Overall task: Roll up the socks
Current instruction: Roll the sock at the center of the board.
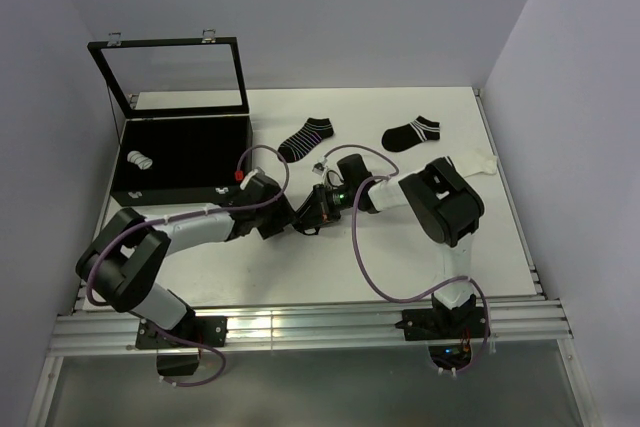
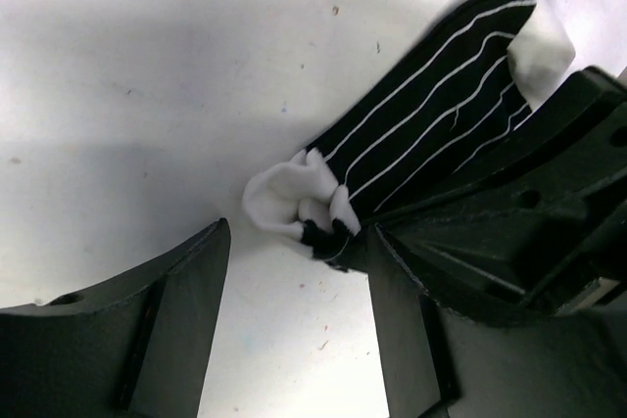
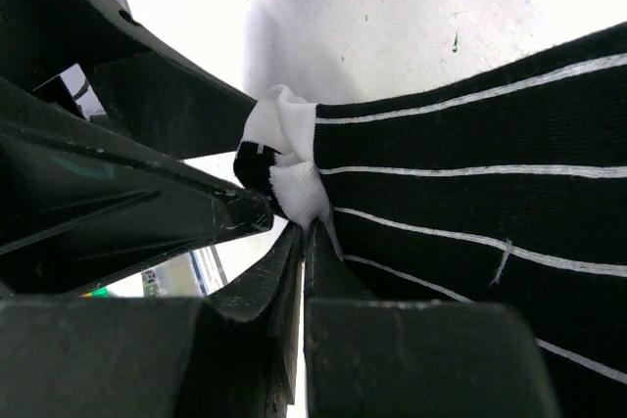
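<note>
A black sock with thin white stripes [image 2: 431, 115] lies on the white table [image 1: 400, 247], with its white end [image 2: 284, 198] bunched up. My right gripper [image 3: 306, 230] is shut, and the white end of that sock [image 3: 294, 178] is pinched at its tips. My left gripper [image 2: 297, 240] stands open right in front of that bunched end, one finger [image 2: 167, 330] on each side of bare table. In the top view the two grippers [image 1: 303, 215] [image 1: 326, 201] meet at the table's middle and hide this sock. Two more striped socks [image 1: 305, 137] [image 1: 412, 134] lie flat farther back.
A black box [image 1: 180, 192] with its glass lid [image 1: 175, 77] raised stands at the back left, with a rolled white sock [image 1: 138, 160] inside. A white sock [image 1: 478, 164] lies behind the right arm's elbow [image 1: 442, 199]. Walls close in the table on three sides.
</note>
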Available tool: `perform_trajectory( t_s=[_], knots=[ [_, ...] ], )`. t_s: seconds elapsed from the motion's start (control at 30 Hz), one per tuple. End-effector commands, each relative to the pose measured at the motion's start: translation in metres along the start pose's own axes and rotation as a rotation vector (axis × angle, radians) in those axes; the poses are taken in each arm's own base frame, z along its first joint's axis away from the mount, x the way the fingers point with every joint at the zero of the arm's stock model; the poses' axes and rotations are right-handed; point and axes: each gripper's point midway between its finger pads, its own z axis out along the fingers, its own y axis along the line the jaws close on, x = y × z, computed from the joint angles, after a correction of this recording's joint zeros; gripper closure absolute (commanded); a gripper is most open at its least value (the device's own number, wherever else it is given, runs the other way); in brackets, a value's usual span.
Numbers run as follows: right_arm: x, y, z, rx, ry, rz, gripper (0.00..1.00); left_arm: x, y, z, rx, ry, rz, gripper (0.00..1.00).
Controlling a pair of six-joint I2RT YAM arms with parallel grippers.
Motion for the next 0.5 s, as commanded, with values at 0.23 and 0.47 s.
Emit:
perform_trajectory(
  t_s=[0.23, 0.47],
  knots=[
    [0.031, -0.043, 0.006, 0.102, 0.054, 0.107, 1.00, -0.005, 0.007, 0.015, -0.081, -0.019, 0.011, 0.44],
    [0.028, -0.045, 0.004, 0.114, 0.020, 0.067, 1.00, 0.001, 0.019, 0.019, -0.137, 0.013, 0.023, 0.60]
  ],
)
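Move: Roughly 2 cm ahead of the left hand, 1 cm to its right and 2 cm below it is the bunched white end of the center sock. The sock's unrolled body has its middle some 5 cm ahead and 7 cm to the right of the left hand; the other striped sock lies about 19 cm ahead and 5 cm to the right. For the right hand, the bunched end is at its shut fingertips, about 1 cm to the left. Easing forward about 1.5 cm and sinking a little under 1 cm, the left hand brings its open fingers down around the bunched white end and narrows them by about a third, one finger on each side of it, closing in for a pinch with next to no wrist turn. The right hand stays put, its shut fingers still pinching the sock beside the bunch. ##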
